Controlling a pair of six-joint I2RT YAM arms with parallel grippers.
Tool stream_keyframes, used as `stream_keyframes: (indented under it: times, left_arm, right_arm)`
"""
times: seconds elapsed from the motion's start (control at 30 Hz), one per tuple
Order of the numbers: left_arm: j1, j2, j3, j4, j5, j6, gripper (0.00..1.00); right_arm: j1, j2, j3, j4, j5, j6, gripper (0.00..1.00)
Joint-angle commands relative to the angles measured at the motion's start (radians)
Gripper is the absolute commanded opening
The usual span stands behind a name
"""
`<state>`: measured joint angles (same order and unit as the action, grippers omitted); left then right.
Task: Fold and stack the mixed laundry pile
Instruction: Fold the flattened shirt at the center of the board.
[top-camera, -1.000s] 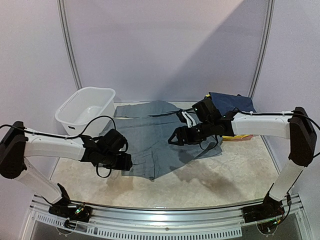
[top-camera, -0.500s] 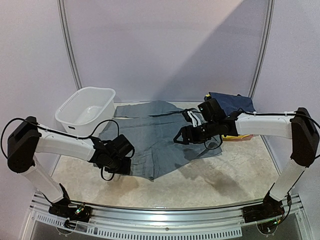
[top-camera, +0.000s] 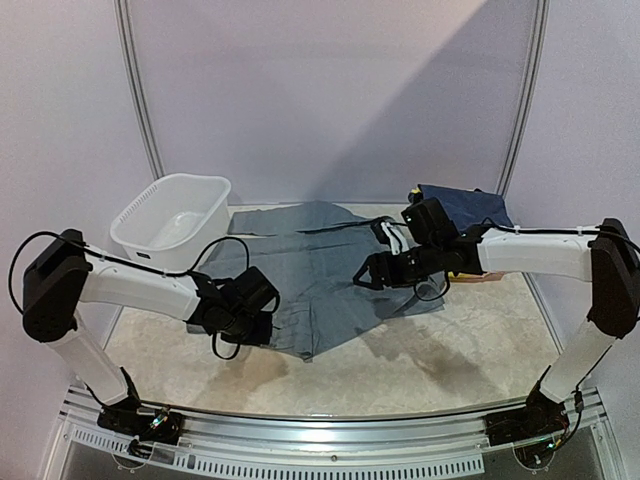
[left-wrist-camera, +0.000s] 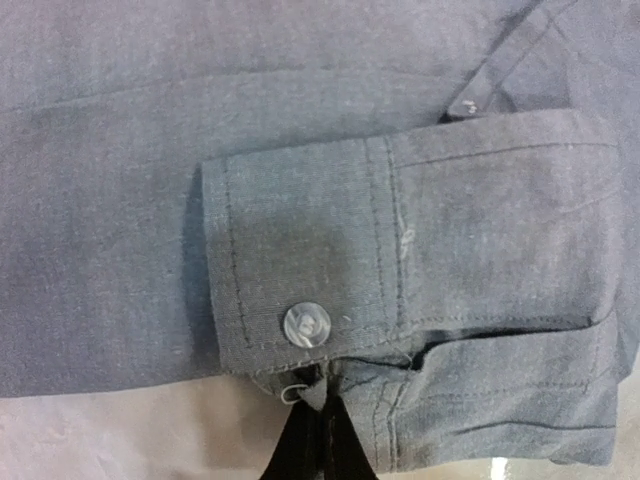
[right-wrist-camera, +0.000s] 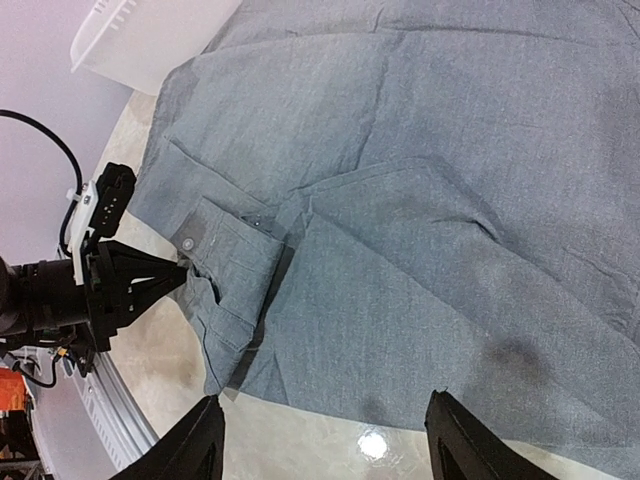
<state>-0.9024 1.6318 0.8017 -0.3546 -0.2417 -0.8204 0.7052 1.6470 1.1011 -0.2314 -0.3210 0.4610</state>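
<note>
A large grey garment (top-camera: 310, 265) lies spread flat mid-table. Its buttoned cuff (left-wrist-camera: 300, 270) is folded over at the near left edge. My left gripper (left-wrist-camera: 322, 425) is shut, its black fingertips pinching the cuff's hem just below the clear button (left-wrist-camera: 307, 325). From above, the left gripper (top-camera: 262, 322) sits at the cloth's near left edge. My right gripper (right-wrist-camera: 328, 440) hangs open above the garment's right part, holding nothing; the top view puts the right gripper (top-camera: 372, 272) over the cloth. A navy garment (top-camera: 462, 205) lies at the back right.
A white plastic basin (top-camera: 205, 190) stands at the back left, next to the grey cloth. A sliver of yellow cloth (top-camera: 488, 277) shows under the right arm. Metal frame rails run along the table's near edge (top-camera: 330, 425).
My left gripper slid right to the garment's near edge and closed on the cuff. The right arm shifted slightly right, still open.
</note>
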Motion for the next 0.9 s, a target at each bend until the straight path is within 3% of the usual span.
stream_keyframes:
  times: [0.0,0.2,0.53,0.87]
  left_arm:
    - [-0.034,-0.052,0.08,-0.052,0.009,0.043,0.0]
    - [-0.038,-0.092,0.234,-0.153,-0.024,0.138,0.0]
    - [-0.031,-0.015,0.616,-0.26,-0.076,0.312,0.0]
    - [0.021,0.131,0.984,-0.321,-0.079,0.465,0.0]
  right_arm:
    - [-0.01,-0.059,-0.027,-0.005,0.066,-0.011,0.7]
    - [-0.018,-0.127,-0.066,0.013,0.143,0.01,0.7]
    - [-0.019,-0.271,-0.17,0.035,0.171,0.022,0.7]
    - [-0.019,-0.395,-0.277,0.102,0.012,0.03,0.71]
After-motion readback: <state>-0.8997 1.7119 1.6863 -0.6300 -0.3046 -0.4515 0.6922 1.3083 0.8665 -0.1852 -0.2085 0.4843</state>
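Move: The shirt's cuff is already pinched in the left fingers, down at board height. The middle of the spread shirt lies about 22 cm ahead of that hand and 7 cm to its right; the shirt's near point is 8 cm right and 4 cm back. The white basket stands roughly 31 cm ahead and 27 cm left, the folded stack about 38 cm ahead and 50 cm right. From the right hand, the shirt's middle is some 15 cm ahead, 12 cm left and 14 cm below. The pinched cuff is lifted fast off the board by the left hand, some 27 cm up, while being carried right and forward in over the shirt. The fingers stay shut, and the wrist tips up by nearly 30 degrees with a slight clockwise turn. The right hand, open and empty, draws off about 5 cm to its right, rising and then easing back a little. ##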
